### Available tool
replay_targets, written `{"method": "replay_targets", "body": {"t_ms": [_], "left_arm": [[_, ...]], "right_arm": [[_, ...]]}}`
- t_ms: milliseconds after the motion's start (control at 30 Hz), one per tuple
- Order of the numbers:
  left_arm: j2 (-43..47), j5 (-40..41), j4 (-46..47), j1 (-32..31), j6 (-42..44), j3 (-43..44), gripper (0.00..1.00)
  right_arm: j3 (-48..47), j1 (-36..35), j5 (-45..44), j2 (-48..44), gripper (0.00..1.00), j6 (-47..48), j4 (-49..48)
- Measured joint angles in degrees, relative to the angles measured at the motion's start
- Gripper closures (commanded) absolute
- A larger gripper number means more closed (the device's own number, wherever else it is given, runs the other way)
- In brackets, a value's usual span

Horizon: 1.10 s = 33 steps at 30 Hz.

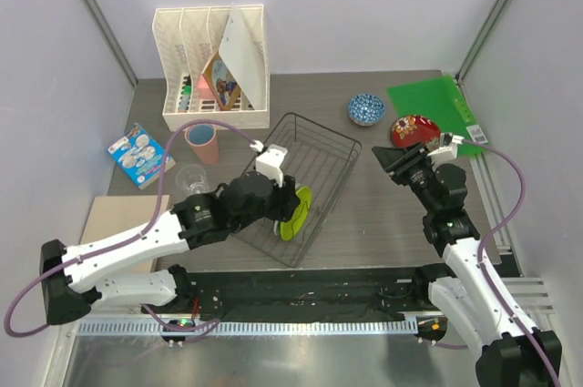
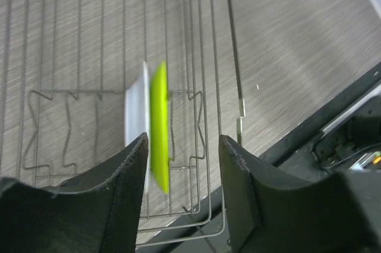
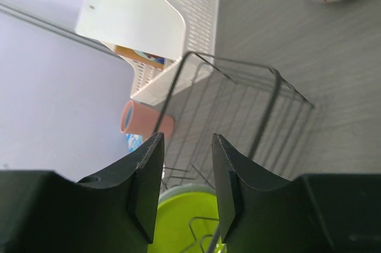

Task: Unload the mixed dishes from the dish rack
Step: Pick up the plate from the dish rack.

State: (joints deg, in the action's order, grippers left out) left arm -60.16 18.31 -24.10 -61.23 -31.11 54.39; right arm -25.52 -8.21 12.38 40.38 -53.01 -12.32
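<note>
The dish rack (image 1: 319, 155) is a black wire basket in the middle of the table. A green plate (image 1: 296, 214) stands on edge in its near end, with a white plate (image 2: 136, 116) right beside it. My left gripper (image 1: 284, 203) reaches over the rack, open, and its fingers are still short of the plates. My right gripper (image 1: 393, 161) hovers right of the rack, open and empty. Outside the rack stand the pink cup (image 1: 202, 143), glass tumbler (image 1: 191, 179), blue bowl (image 1: 366, 109) and red plate (image 1: 412, 129).
A white file organizer (image 1: 216, 68) stands behind the rack. A green mat (image 1: 437, 106) lies at the back right under the red plate's edge. A blue packet (image 1: 139, 155) and a wooden board (image 1: 118, 218) lie at the left.
</note>
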Motion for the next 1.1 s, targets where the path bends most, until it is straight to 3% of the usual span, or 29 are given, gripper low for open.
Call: {"method": "replay_targets", "body": {"t_ms": [133,433,1100], "left_arm": [[-3.5,5.2,-0.9,-5.1,0.0,0.7,0.46],[-8.1,12.0,-2.4,-6.6,-1.4,0.5,0.47],[-8.2,13.7,-1.3,-9.7,-1.9,-0.8,0.51]], "right_arm": [[3.1,0.0,0.7,0.5,0.57,0.2,1.3],[3.9,0.0,1.6,1.7,0.57,0.9,1.7],[4.8,-0.1,2.7,4.0,0.58,1.5,0.3]]}}
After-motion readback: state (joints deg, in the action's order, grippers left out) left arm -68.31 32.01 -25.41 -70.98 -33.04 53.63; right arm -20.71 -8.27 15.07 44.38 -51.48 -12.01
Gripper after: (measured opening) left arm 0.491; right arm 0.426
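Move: The green plate stands on edge in the rack, about 3 cm ahead of the left hand, 2 cm to its right and 12 cm below. The white plate stands close against it, some 3 cm to its left and about 1 cm farther out; the dish rack's middle is about 10 cm ahead of the left hand and 14 cm down. From the right hand the green plate lies roughly 7 cm back, 20 cm to the left and 14 cm below. The left hand sinks about 5 cm towards the green plate, nearly all of it early on, rolling its left side up some 10 degrees, then hovers over the rack with fingers still half open and finally eases a centimetre or so back and to the right, without closing on anything. The empty right hand sinks about 6 cm beside the rack, fast at first and then slowly, its fingers tipping slightly down and staying part open. ##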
